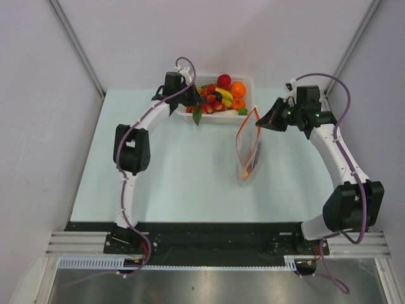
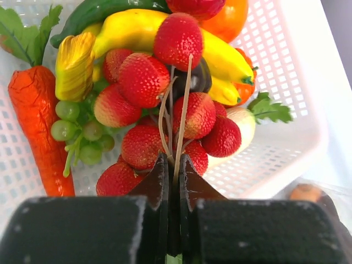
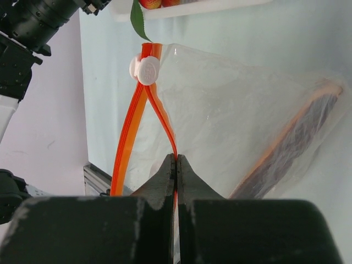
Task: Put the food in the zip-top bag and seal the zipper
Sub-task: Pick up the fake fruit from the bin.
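The food (image 1: 218, 95) lies heaped in a white mesh basket (image 1: 247, 81) at the table's far side. In the left wrist view my left gripper (image 2: 173, 159) is shut on the thin tan stems of a bunch of red strawberries (image 2: 143, 80) in the basket. My right gripper (image 3: 176, 159) is shut on one side of the orange zipper (image 3: 126, 143) and holds the clear zip-top bag (image 3: 236, 121) up off the table, mouth parted. A white slider (image 3: 147, 70) sits at the zipper's far end. A long tan bread-like item with a dark brown top lies inside the bag (image 1: 249, 149).
Around the strawberries lie an orange carrot (image 2: 36, 126), green grapes (image 2: 77, 126), a yellow banana (image 2: 137, 27) and a tomato-like orange fruit (image 2: 225, 19). The basket wall (image 2: 275, 110) rises on the right. Pale walls close in the table on three sides.
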### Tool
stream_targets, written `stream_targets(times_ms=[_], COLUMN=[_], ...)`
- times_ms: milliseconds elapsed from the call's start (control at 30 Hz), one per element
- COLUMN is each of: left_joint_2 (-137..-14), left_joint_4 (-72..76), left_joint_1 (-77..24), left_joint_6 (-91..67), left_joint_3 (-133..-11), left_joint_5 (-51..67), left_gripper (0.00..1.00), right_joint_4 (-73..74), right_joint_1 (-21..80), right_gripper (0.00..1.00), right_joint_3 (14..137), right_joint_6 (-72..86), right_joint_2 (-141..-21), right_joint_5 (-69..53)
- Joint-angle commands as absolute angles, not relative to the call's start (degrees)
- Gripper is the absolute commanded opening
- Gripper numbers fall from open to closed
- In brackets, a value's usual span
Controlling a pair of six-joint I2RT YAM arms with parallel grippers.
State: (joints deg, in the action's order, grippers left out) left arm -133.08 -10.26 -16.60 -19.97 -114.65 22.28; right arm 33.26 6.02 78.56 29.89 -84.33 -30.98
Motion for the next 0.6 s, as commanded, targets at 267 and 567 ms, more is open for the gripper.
stream_targets(times_ms=[267, 567], left_joint_2=[-109.61, -99.85], left_joint_4=[-13.44, -15.03], left_joint_1=[-17.4, -24.25], left_joint_6=[-18.28, -16.0], left_joint_3=[-110.83, -106.62], left_joint_5=[33.11, 49.12], left_gripper=[0.0, 0.0], right_joint_4=[33.84, 36.91], right_joint_1=[6.94, 6.94], right_gripper=[0.0, 0.0], right_joint_3=[82.26, 85.87], right_joint_6=[21.46, 12.57], right_joint_2=[-85.34, -90.17], right_joint_5=[-28.84, -30.94])
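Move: The strawberry bunch is already pinched by its stalks in the left hand, at the bin; the bag's open mouth lies some 23 cm back and 15 cm to that hand's right, perhaps 5 cm higher. The banana sits about 4 cm ahead, 8 cm right and 8 cm below, the orange some 7 cm ahead, 13 cm right and 8 cm below. From the right hand, which holds the bag's edge, the mouth is about 3 cm back, 3 cm left and 6 cm below. Keeping its shut pinch on the stalks, the left hand pulls the strawberry bunch up out of the bin by nearly 25 cm, first almost straight up and then also back some 14 cm and slightly right, with the fingertips tipping up and the wrist swinging clockwise, each by about 20 degrees, as it starts back towards the bag. The right hand keeps its grip on the bag's edge, easing a little forward and down while it rolls its left side down and turns slightly counter-clockwise. ##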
